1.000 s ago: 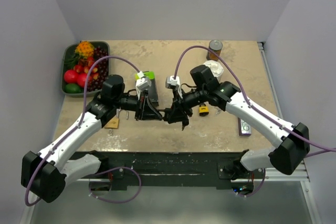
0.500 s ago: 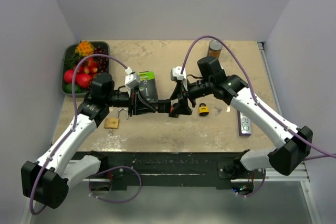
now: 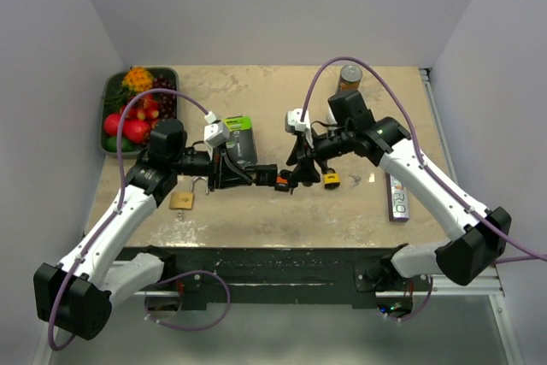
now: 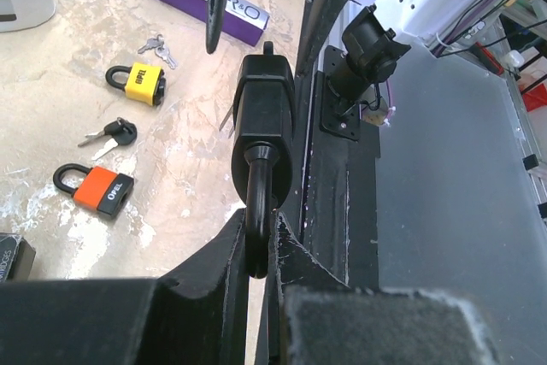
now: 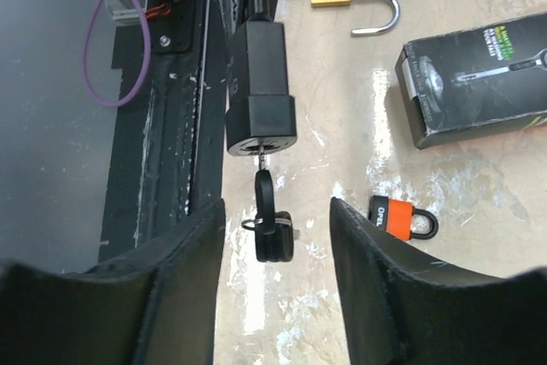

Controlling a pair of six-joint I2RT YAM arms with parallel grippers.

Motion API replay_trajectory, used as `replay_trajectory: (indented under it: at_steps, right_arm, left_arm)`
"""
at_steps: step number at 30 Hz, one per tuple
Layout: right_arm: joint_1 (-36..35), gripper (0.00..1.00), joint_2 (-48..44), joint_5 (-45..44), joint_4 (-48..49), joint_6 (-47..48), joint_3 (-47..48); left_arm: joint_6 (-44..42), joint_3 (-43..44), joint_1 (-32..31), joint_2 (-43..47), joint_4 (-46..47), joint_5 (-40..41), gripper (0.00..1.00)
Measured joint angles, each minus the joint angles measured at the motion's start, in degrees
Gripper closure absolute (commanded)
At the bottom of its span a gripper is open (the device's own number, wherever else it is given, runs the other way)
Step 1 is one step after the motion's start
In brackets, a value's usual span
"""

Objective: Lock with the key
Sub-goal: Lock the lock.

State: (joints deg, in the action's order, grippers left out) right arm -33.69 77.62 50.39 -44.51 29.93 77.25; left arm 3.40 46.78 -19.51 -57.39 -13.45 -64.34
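A black padlock (image 4: pixel 265 108) hangs above the table with its shackle (image 4: pixel 259 203) pinched in my left gripper (image 4: pixel 261 254), which is shut on it. A black-headed key (image 5: pixel 266 198) sits in the keyhole at the padlock's (image 5: pixel 261 83) free end, and a ring with a second key dangles from it. My right gripper (image 5: pixel 275 211) is open. Its fingers (image 5: pixel 184 250) stand on either side of the key without touching it. From above, the left gripper (image 3: pixel 244 175) and the right gripper (image 3: pixel 299 173) face each other over the table's middle.
On the table lie an orange padlock (image 5: pixel 402 215), a yellow padlock (image 3: pixel 331 179), a brass padlock (image 3: pixel 181 200) with its shackle open, loose keys (image 4: pixel 111 134), a black and green box (image 3: pixel 239 138) and a purple box (image 3: pixel 397 203). A fruit tray (image 3: pixel 137 108) and a can (image 3: pixel 350 77) stand at the back.
The right gripper has let go of the key, opened and drawn back to the right. The left arm shifted left a second ago and has since held the padlock still.
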Motion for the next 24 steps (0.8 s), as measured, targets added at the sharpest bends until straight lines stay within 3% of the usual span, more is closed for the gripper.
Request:
replay_trajectory:
  at_steps: [3, 4, 7, 18, 24]
  right_arm:
    - [0.0, 0.66, 0.1, 0.1, -1.5, 1.3, 0.0]
    - [0.0, 0.78, 0.3, 0.2, -1.8, 1.7, 0.0]
    - [0.0, 1.0, 0.8, 0.6, -2.2, 2.4, 0.0]
    - [1.1, 1.0, 0.7, 1.2, -2.1, 2.1, -0.7]
    - [6.5, 1.0, 0.5, 1.4, -3.4, 4.3, -1.8]
  left_arm:
    - [0.0, 0.1, 0.0, 0.0, 0.0, 0.0, 1.0]
    - [0.0, 0.2, 0.0, 0.0, 0.0, 0.0, 1.0]
    - [0.0, 0.3, 0.0, 0.0, 0.0, 0.1, 1.0]
    - [-2.1, 0.4, 0.4, -0.2, -1.2, 0.1, 1.0]
    - [-5.0, 1.8, 4.0, -0.9, -3.5, -0.3, 1.0]
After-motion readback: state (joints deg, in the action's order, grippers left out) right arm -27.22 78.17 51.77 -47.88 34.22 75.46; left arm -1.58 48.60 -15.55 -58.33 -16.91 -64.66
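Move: The key's black head sits almost between the right hand's open fingers, about 1 cm below their midpoint, with its blade in the black lock, whose middle is some 5 cm to the left. On the table about 20 cm below lie the orange lock, roughly 12 cm ahead and 1 cm left, and loose keys, 12 cm ahead and 4 cm right. From the left hand, the key is about 9 cm right and 2 cm lower. The right hand pinches the key's head, then draws back about 3 cm right and forward from the left-held lock. ##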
